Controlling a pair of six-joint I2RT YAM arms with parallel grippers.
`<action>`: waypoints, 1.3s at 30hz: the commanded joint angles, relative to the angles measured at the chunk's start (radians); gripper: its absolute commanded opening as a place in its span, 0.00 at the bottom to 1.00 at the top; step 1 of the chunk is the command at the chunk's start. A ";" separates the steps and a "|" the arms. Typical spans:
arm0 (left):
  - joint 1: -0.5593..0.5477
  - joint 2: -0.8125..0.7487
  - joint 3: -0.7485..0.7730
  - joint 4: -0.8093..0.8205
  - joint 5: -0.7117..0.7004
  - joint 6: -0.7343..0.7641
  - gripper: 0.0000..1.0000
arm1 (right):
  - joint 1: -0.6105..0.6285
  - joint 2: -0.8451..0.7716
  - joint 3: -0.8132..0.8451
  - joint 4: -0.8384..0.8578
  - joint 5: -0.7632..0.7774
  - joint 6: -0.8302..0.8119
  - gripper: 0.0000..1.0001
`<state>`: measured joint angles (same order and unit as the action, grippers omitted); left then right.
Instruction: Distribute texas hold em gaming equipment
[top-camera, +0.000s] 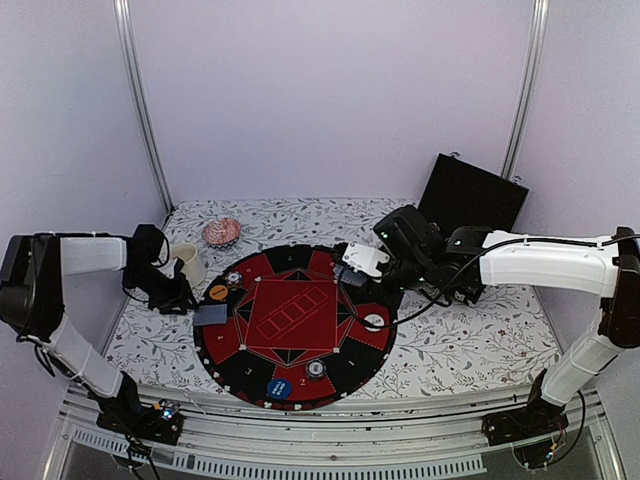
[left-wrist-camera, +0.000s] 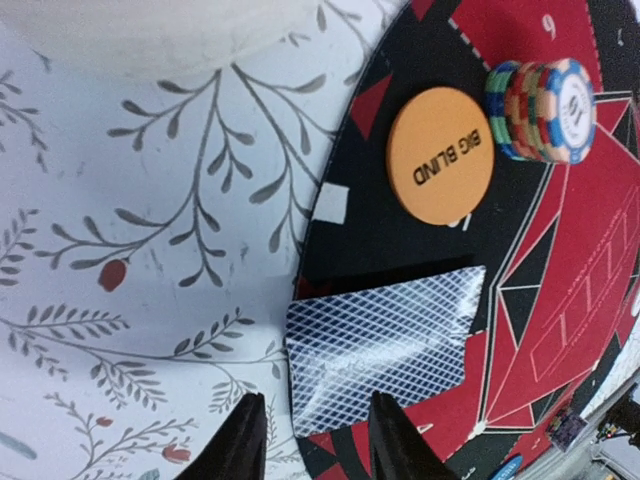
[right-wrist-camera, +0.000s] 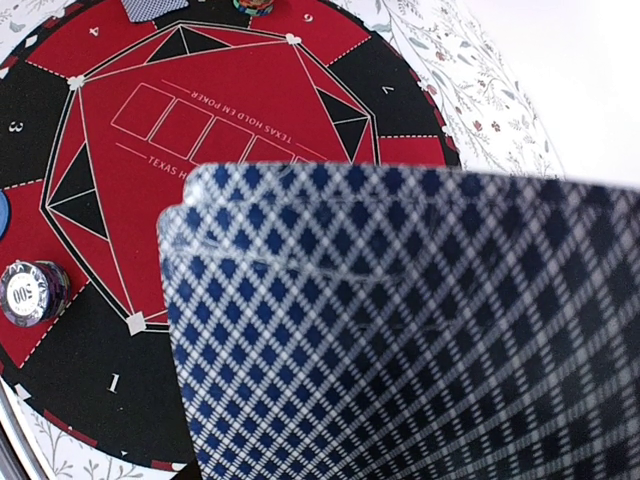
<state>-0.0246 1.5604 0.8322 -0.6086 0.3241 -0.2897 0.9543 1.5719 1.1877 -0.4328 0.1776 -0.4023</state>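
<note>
A round red and black poker mat (top-camera: 262, 270) lies mid-table. Two overlapping playing cards (left-wrist-camera: 380, 345), backs up, rest flat across the mat's left edge. My left gripper (left-wrist-camera: 315, 445) stands open just over the cards' near corner, gripping nothing. Beside the cards sit an orange "BIG BLIND" disc (left-wrist-camera: 440, 155) and a stack of striped poker chips (left-wrist-camera: 540, 110). My right gripper (top-camera: 360, 262) is shut on a fanned deck of playing cards (right-wrist-camera: 400, 330) over the mat's far right; the deck hides its fingers. A white disc (top-camera: 373, 321), a blue disc (top-camera: 279, 388) and a second chip stack (top-camera: 316, 369) lie on the mat.
A white cup (top-camera: 188, 262) stands just behind my left gripper, and a pink patterned bowl (top-camera: 221, 231) sits farther back. An open black case (top-camera: 472, 195) leans at the back right. The floral tablecloth (top-camera: 470, 340) covers the table round the mat.
</note>
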 joint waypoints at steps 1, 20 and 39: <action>0.011 -0.122 0.047 -0.050 -0.069 -0.021 0.38 | -0.005 -0.027 0.015 -0.014 -0.003 0.003 0.43; -0.660 -0.320 0.054 0.598 0.225 -0.170 0.76 | 0.128 0.067 0.170 0.007 -0.041 -0.043 0.43; -0.729 -0.279 0.001 0.760 0.072 -0.111 0.86 | 0.129 0.179 0.307 -0.112 -0.116 0.062 0.43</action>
<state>-0.7425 1.2541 0.8219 0.0925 0.4175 -0.3935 1.0767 1.7290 1.4578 -0.5198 0.0837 -0.3557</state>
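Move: The card deck, held by the right gripper, lies about 40 cm to the left hand's right, some 2 cm back and 15 cm higher. The card lies about 4 cm to the left hand's right, a centimetre back; the big blind button is 6 cm right and 4 cm farther out. From the right hand, the left gripper is some 40 cm left, 2 cm ahead and 15 cm lower; the dealer button is 7 cm right, 2 cm back, 16 cm below. Left hand leaves the card, opening, rises and sweeps 26 cm right towards the deck; right hand brings it left. ##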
